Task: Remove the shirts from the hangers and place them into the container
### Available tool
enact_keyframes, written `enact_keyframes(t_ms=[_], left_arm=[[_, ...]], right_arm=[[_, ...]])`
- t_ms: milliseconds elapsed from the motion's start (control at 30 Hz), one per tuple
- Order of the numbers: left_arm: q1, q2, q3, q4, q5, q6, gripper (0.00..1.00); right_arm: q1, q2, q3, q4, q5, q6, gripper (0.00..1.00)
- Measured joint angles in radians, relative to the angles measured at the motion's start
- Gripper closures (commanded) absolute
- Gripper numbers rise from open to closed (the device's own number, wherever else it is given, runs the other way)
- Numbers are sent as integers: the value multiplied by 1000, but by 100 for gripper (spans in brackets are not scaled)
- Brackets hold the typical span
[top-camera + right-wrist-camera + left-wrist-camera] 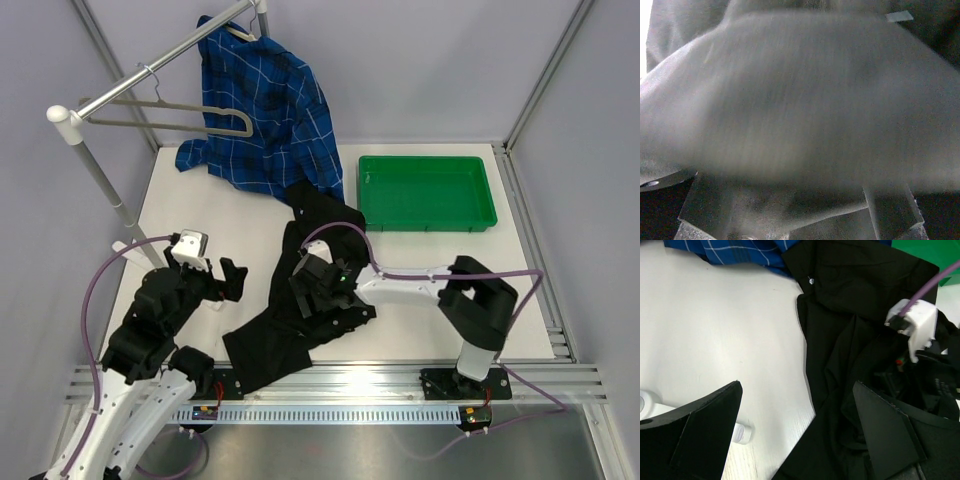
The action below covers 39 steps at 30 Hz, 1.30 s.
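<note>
The black shirt [300, 325] lies crumpled on the white table, off any hanger. My right gripper [318, 287] is pressed down onto its middle, jaws wide open. In the right wrist view blurred dark cloth [800, 100] bulges over my right gripper [795, 205]. My left gripper [232, 280] hovers open just left of the shirt, and the left wrist view shows the shirt's edge [850, 315] running between its fingers [705, 430]. The blue plaid shirt [270, 110] hangs from a hanger [240, 33] on the rail, its hem on the table. An empty hanger [165, 125] hangs further left. The green container [427, 192] is at the back right.
The silver rail [150, 70] slopes across the back left on a post [105, 185] with a white cap. The right arm's purple cable [340, 232] loops over the black shirt. A small white piece [742, 432] lies on the table by my left finger. Grey walls enclose the table.
</note>
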Motion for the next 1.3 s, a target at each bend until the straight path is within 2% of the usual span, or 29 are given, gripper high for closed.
enact_keyframes(t_ms=[67, 167, 200, 233, 300, 333, 433, 467, 733, 933, 1100, 1300], left_arm=[[0, -3, -16, 11, -5, -1, 1], [0, -4, -20, 29, -15, -2, 1], [0, -7, -23, 40, -19, -2, 1], [0, -10, -24, 44, -23, -3, 1], [0, -20, -28, 48, -32, -3, 1], [0, -26, -31, 48, -36, -3, 1], [0, -37, -34, 50, -42, -3, 1], [0, -39, -34, 53, -44, -3, 1], [0, -39, -34, 56, -45, -10, 1], [0, -38, -34, 62, -47, -11, 1], [0, -34, -34, 62, -55, -11, 1], [0, -34, -34, 62, -60, -11, 1]], right_arm=[[-1, 58, 39, -9, -9, 5, 1], [-3, 105, 93, -32, -23, 10, 16], [-4, 117, 108, -35, -26, 11, 24], [-5, 129, 122, -38, -29, 12, 40], [-10, 143, 139, -44, -35, 18, 51], [-13, 146, 143, -46, -40, 21, 66], [-22, 147, 146, -51, -51, 39, 87], [-22, 147, 146, -51, -51, 43, 98], [-23, 89, 114, -87, -43, 48, 100], [-23, -203, 94, -216, 40, 22, 100], [-24, -411, 238, -333, 192, -22, 100], [-96, -507, 394, -439, 344, -101, 100]])
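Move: The black shirt lies spread right under the open right hand, its middle some 2 cm farther out, 1 cm left and 3 cm down. The green container is about 21 cm ahead and 22 cm to the right of that hand; the blue plaid shirt's lower hem hangs about 20 cm ahead and 3 cm left. From the left hand the black shirt's middle is roughly 14 cm right, 2 cm ahead and 22 cm below. Easing left and down, the right hand pinches the black shirt, then lifts about 30 cm, swinging right towards the container. ##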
